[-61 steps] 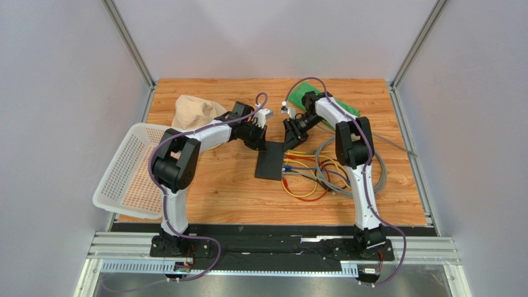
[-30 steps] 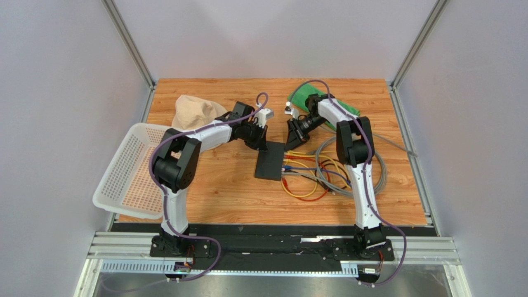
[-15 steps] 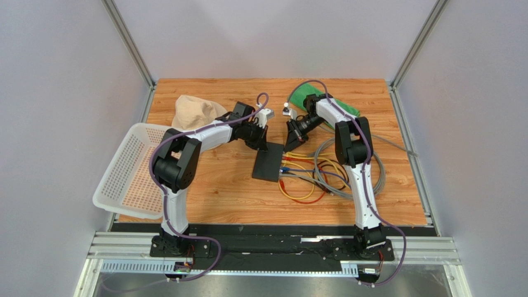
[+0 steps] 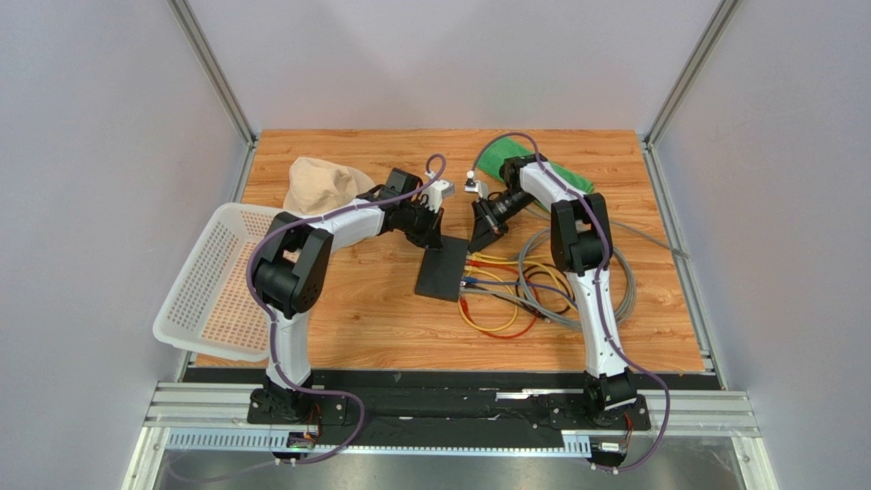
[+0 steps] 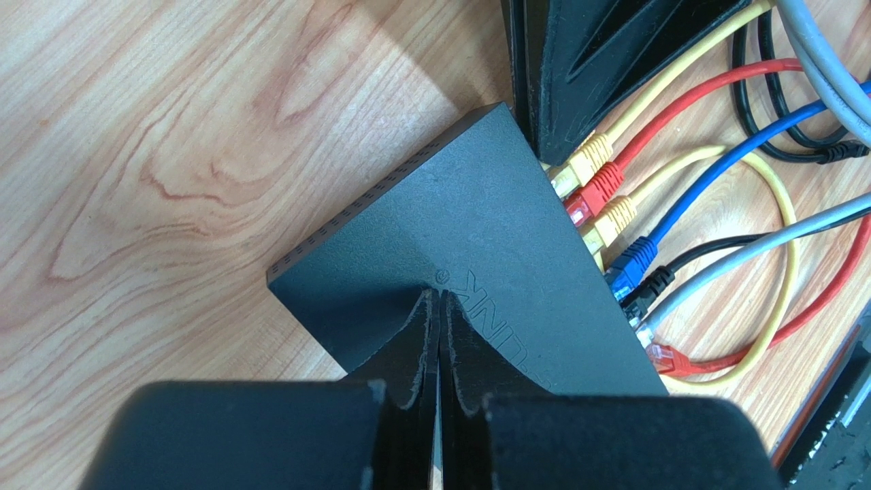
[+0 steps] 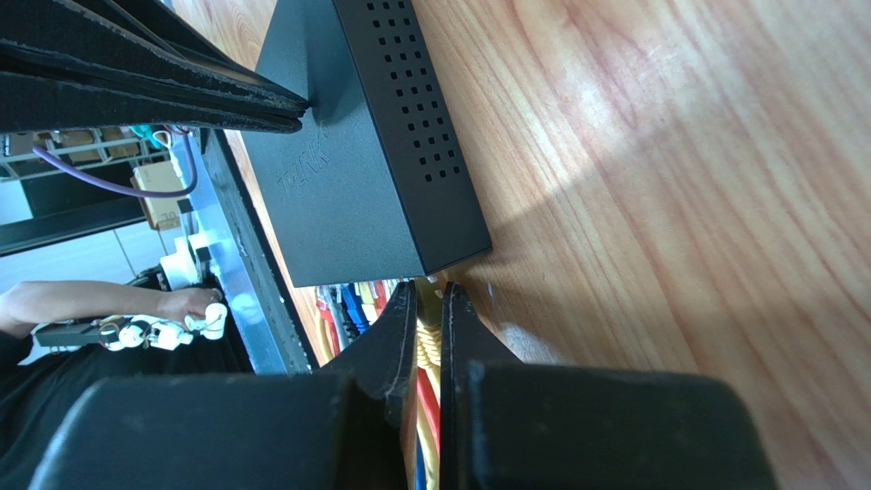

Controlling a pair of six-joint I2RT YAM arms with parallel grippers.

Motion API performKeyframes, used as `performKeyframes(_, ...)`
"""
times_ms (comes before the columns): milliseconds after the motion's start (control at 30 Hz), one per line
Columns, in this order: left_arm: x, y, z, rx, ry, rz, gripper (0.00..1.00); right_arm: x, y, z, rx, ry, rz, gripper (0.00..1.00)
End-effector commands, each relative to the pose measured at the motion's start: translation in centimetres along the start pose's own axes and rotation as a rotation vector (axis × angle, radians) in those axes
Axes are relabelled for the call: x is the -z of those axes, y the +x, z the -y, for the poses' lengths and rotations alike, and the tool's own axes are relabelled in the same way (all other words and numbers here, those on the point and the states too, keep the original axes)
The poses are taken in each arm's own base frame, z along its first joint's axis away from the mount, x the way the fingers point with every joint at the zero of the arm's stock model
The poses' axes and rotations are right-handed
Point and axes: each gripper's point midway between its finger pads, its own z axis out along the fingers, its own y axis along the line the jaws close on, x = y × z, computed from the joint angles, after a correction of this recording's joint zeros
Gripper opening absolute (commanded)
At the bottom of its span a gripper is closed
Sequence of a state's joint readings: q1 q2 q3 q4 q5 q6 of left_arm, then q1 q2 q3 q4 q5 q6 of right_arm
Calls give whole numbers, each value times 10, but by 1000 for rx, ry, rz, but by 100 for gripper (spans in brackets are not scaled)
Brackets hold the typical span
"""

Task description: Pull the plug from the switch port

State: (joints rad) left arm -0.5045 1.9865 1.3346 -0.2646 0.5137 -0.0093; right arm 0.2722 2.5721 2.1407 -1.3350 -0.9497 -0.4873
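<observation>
The flat black switch (image 4: pixel 442 267) lies mid-table, its sockets facing right. Several plugs stand in a row along that edge: yellow (image 5: pixel 583 163), red (image 5: pixel 598 191), yellow, blue (image 5: pixel 634 260), black. My right gripper (image 4: pixel 476 237) is shut on the yellow plug (image 6: pixel 428 329) at the far end of the row, right beside the switch (image 6: pixel 358 153) corner; the plug still sits against the socket edge. The left gripper (image 5: pixel 440 296) is shut with nothing between its fingers, its tips resting on the top face of the switch (image 5: pixel 460 225).
Loose yellow, red and blue cables (image 4: pixel 506 301) and a grey cable coil (image 4: pixel 615 286) spread right of the switch. A white basket (image 4: pixel 210 281) hangs over the left table edge, with a beige cloth (image 4: pixel 319 184) behind it. A green cloth (image 4: pixel 557 168) lies at the back right.
The right gripper's jaws have closed on the far yellow plug. The switch has shifted slightly to the left. The left arm has stayed on the switch.
</observation>
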Motion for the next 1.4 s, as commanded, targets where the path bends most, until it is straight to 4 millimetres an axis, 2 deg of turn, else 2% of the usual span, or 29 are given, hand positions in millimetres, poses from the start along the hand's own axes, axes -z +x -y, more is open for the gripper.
performKeyframes(0,-9,18,-5,-30,-30,-61,0,-11,44,13,-111,32,-186,0)
performKeyframes(67,-8,19,-5,-32,-33,-61,0,-10,39,10,-108,29,-160,0)
performKeyframes(100,-8,19,-5,-33,-32,-62,0,-11,43,8,-128,16,-159,0)
performKeyframes(133,-8,18,-5,-35,-32,-60,0,-7,35,5,-106,16,-106,0)
performKeyframes(167,-8,18,-4,-39,-32,-59,0,-7,32,-2,-157,-10,-61,0)
performKeyframes(200,-8,18,-4,-40,-31,-61,0,-15,38,6,-157,-4,-37,0)
performKeyframes(233,-8,18,-3,-41,-28,-60,0,-8,33,-1,-130,16,-5,0)
performKeyframes(367,-8,18,-1,-49,-25,-62,0,-8,32,11,-122,68,-9,0)
performKeyframes(600,-8,17,1,-62,-20,-62,0,-4,25,23,-187,42,-17,0)
performKeyframes(700,0,9,11,-97,23,-49,0,-4,26,23,-187,39,-17,0)
performKeyframes(733,5,6,20,-103,59,-46,1,-4,27,22,-186,39,-17,0)
performKeyframes(800,21,-10,33,-126,86,-12,10,-5,30,23,-191,39,-24,0)
performKeyframes(833,28,-11,36,-104,74,-15,26,-5,30,23,-187,41,-23,0)
performKeyframes(867,39,-19,38,-101,48,9,34,-5,30,23,-186,40,-21,0)
performKeyframes(933,48,-16,33,-82,-12,4,51,-5,29,23,-185,40,-19,0)
performKeyframes(967,56,-18,35,-92,-25,17,54,-5,28,23,-186,40,-18,0)
performKeyframes(1100,60,2,23,-74,-103,-19,57,-5,26,25,-186,46,-16,0)
performKeyframes(1267,41,18,16,-72,-71,-91,56,-3,23,25,-181,58,-12,0)
performKeyframes(1300,39,12,16,-63,-71,-94,55,-3,22,25,-179,60,-10,0)
performKeyframes(1333,31,22,11,-41,-75,-134,54,-3,23,25,-180,58,-9,0)
performKeyframes(1367,29,22,8,-37,-82,-136,54,-4,23,24,-184,56,-9,0)
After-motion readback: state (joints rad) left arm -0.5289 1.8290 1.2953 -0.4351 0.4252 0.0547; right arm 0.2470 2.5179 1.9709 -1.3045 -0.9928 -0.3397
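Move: The farthest yellow plug, in the port at the switch's far right corner, is already between the right fingertips; from the left hand it lies about 7 cm right and level fore-and-aft. The switch's middle is some 4 cm back and 6 cm left of the right hand, and 4 cm back, 1 cm right and just below the left one's closed tips, which rest on its top. The red plug sits about 3 cm back from the right hand, the blue one 6 cm. The yellow plug stays pinched as the right hand jerks it back towards the base about 3 cm, eases forward nearly 1 cm and holds, its wrist turning about 15 degrees so the fingertips swing baseward. The left, first resting on the switch and shifting slightly right and back, then opens about halfway, lifts off nearly 5 cm, going back and left, and finally dips about 2 cm. ##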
